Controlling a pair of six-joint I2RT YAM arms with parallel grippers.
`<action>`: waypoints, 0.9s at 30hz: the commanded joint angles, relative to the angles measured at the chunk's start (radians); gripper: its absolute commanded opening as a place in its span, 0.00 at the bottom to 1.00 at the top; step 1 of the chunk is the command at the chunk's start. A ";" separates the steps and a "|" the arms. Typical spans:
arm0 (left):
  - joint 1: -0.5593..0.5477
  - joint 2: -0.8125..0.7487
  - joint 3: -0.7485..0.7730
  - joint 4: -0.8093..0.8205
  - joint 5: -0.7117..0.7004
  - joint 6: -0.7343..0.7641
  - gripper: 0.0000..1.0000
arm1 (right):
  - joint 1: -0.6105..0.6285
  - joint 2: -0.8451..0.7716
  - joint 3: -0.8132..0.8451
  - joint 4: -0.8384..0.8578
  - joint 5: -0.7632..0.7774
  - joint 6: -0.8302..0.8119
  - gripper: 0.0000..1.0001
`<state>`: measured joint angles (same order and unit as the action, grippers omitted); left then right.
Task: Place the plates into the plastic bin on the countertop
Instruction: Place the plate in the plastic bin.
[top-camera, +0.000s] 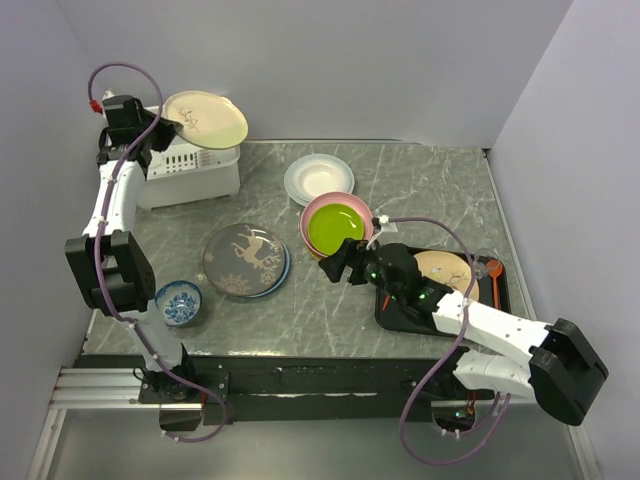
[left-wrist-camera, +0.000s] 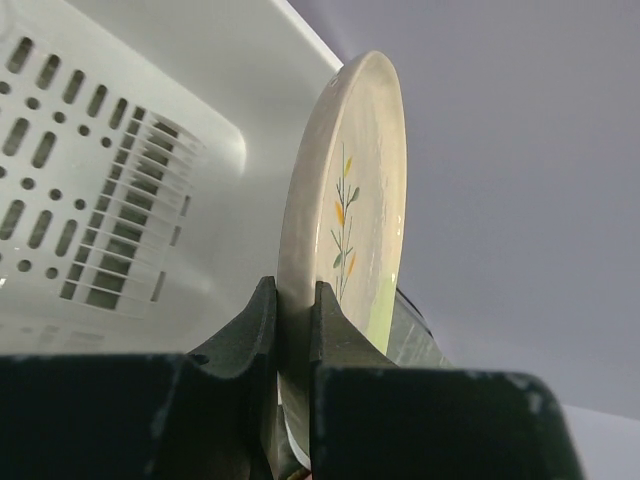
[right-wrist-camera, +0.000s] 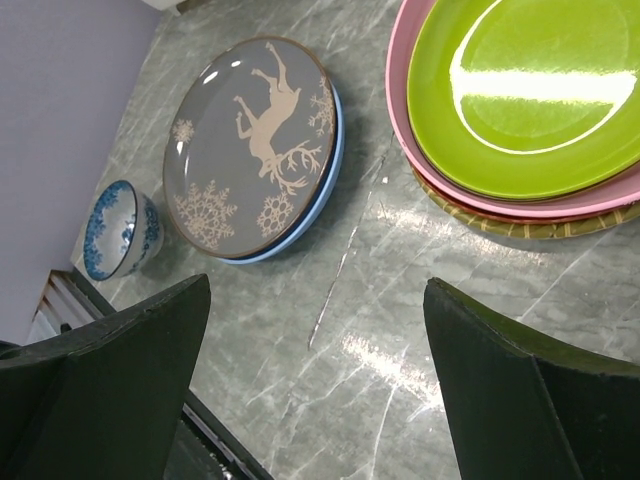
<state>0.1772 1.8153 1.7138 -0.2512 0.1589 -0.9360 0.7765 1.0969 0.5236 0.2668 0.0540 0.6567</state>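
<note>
My left gripper is shut on the rim of a cream plate with a twig drawing, which hangs on edge over the white plastic bin at the back left. In the left wrist view the fingers pinch that plate beside the slotted bin floor. My right gripper stands open and empty above the countertop, just in front of a stack topped by a green plate on a pink one. A grey reindeer plate lies on a light blue one, left of it.
A white plate lies behind the green stack. A small blue-and-white bowl sits at the front left. A black tray at the right holds another cream plate and an orange utensil. Walls enclose the counter.
</note>
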 joint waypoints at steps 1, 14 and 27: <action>0.031 -0.053 0.017 0.164 0.001 -0.046 0.01 | 0.006 0.021 0.049 0.031 -0.019 0.004 0.94; 0.067 -0.050 -0.020 0.167 -0.053 -0.024 0.01 | 0.006 0.008 0.067 -0.018 -0.017 -0.015 0.94; 0.073 0.004 0.006 0.153 -0.056 -0.007 0.01 | 0.004 0.029 0.085 -0.017 -0.026 -0.020 0.94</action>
<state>0.2440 1.8290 1.6642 -0.2520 0.0811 -0.9241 0.7765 1.1221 0.5503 0.2222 0.0322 0.6525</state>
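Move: The plastic bin the held plate is bound for sits almost beneath the left hand: its middle is about 4 cm to the left, 1 cm farther out and some 22 cm below. The white plates lie about 32 cm to the hand's right and 3 cm nearer the base; the grey deer plate is roughly 15 cm right and 26 cm back, both about 27 cm below. From the right hand, the bin is about 30 cm ahead, 41 cm left and 8 cm lower. The cream plate, still pinched at its edge by the left fingers and sticking out to the hand's right and front, is carried about 5 cm left across the bin, mostly early on. As that sideways travel dies away it is lowered some 3 cm towards the bin, the wrist turning a little counter-clockwise and the grip staying shut. ##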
